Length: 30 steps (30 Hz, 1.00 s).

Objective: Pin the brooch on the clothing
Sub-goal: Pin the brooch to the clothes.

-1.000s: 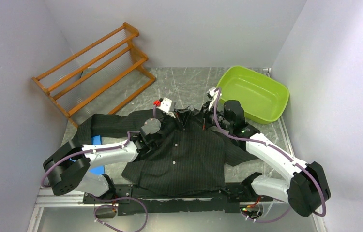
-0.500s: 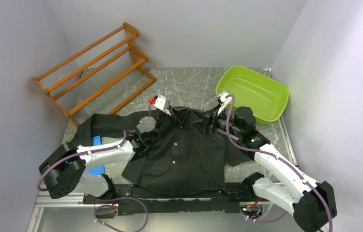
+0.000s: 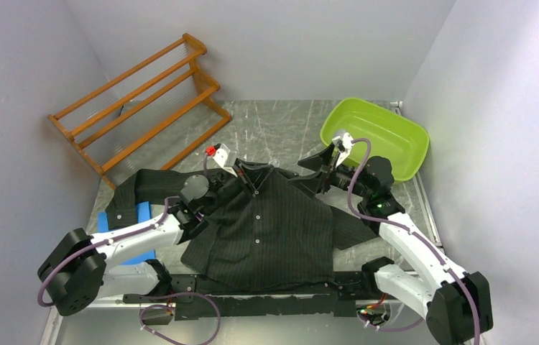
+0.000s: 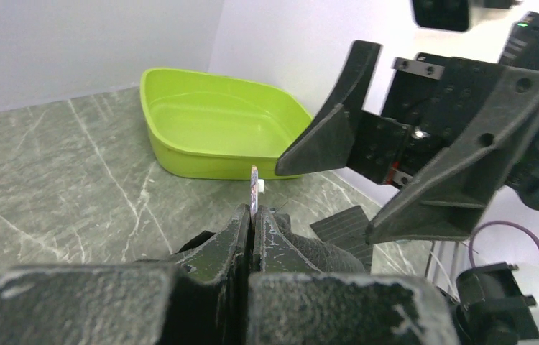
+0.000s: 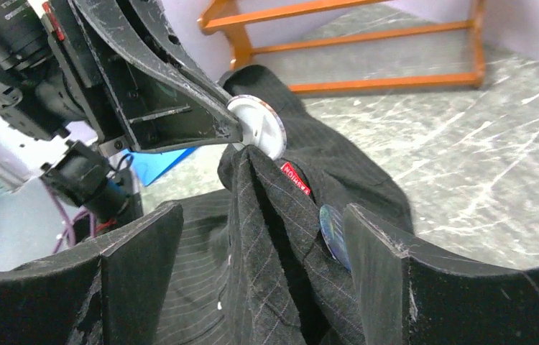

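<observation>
The black pinstriped shirt (image 3: 274, 223) lies flat on the table, collar at the far end. My left gripper (image 3: 241, 176) is at the collar and shut on the brooch, a round white disc (image 5: 256, 126) that touches the raised collar fold. In the left wrist view the disc (image 4: 254, 188) stands edge-on above the shut gripper (image 4: 252, 214). My right gripper (image 3: 315, 171) is open, its jaws on either side of the collar fold (image 5: 266, 237), holding nothing (image 5: 256, 223). A shiny blue disc (image 5: 333, 233) rests on the fabric beside the right-hand finger. A small red label (image 5: 295, 178) shows in the collar.
A green plastic tub (image 3: 378, 140) stands at the back right, just behind my right wrist. A wooden rack (image 3: 137, 100) leans at the back left. A blue flat object (image 3: 137, 215) lies under my left arm. Grey walls close in on both sides.
My left gripper has moved to the left along the collar, still shut on the disc. My right wrist has swung right, toward the green tub.
</observation>
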### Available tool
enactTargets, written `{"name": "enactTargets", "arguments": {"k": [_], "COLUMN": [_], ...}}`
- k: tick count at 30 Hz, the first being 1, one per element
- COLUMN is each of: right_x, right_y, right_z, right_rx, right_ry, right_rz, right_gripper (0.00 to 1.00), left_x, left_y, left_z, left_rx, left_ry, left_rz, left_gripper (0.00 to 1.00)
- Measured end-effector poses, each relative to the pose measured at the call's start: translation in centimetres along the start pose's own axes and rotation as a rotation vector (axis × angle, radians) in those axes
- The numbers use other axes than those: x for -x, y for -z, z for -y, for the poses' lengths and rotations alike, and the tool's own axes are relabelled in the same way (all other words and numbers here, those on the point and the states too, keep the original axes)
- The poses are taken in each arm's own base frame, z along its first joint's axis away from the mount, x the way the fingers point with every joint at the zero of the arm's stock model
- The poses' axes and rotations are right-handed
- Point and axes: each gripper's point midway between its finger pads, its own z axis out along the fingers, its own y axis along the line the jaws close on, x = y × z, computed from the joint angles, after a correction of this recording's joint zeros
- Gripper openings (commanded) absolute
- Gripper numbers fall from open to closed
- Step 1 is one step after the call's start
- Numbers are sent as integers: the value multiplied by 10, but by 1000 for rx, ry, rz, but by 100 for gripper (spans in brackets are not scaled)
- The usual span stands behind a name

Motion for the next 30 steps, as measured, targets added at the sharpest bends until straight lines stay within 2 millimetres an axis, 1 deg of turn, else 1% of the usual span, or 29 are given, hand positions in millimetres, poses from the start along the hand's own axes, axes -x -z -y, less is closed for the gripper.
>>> {"name": "enactTargets", "arguments": {"k": [1,2,3,5,7,10,11,14,17,18,19,23,28,30], "right_x": [-2,-5,-6,-8,-7,-5,-4,-2,-2,-2,-2,-2,-1,0], "right_y": [-1,-2,-3,-6,-8,-11,-12,-14,-16,-17,-18,-20,-22,-23], "right_z": [-2,-3,-4,-6,-9,-12,-14,-17,-21,-23,-24,-26,-31,-32], "right_rx": [20,36,51,80,114,150,166,195,225,237,244,259,281,289], "right_ry": [-5,-12,-16,-23,-27,-27,-28,-31,-45,-50,-53,-66,-63,-60], "right_rz": [-9,-18,-24,-38,-47,-45,-44,-40,-40,-40,-40,-41,-34,-34], "right_gripper": [74,69,67,66,66,66,64,49,44,39,37,36,40,39], "left_x": [1,1,1,2,4,7,7,7,9,10,11,12,12,11], "left_y": [2,5,7,9,11,12,12,13,13,13,13,12,12,12], "left_z": [1,3,5,12,19,25,26,29,31,32,33,34,34,34], "left_rx": [-15,-30,-45,-83,-121,-151,-160,-174,-189,-193,-195,-200,-201,-201], "left_ry": [1,1,2,2,1,-2,-3,-2,-4,-3,-3,-3,1,4], "left_rz": [2,2,1,1,3,9,8,5,14,17,20,27,26,24], "left_gripper": [2,3,3,3,3,3,3,3,3,3,3,3,3,3]}}
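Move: The white-backed brooch is already pinched in the left fingertips, with the lifted cloth peak about 2 cm ahead, 2 cm right and 3 cm below that hand. From the open right hand, the brooch is roughly 6 cm left, 1 cm ahead and level. The blue brooch already on the shirt is about 6 cm ahead, 3 cm left and 5 cm lower; the red tag is about 5 cm ahead, 6 cm left and 4 cm lower. Still pinching the brooch, the left hand draws it back about 3 cm and up 2 cm, turning slightly clockwise, then holds it there. The right hand closes in on it, going some 3 to 4 cm left and a little back and up, swinging about 15 degrees counter-clockwise while its fingers narrow from wide to under half open, tips coming close around the brooch's lower edge and the cloth peak. ##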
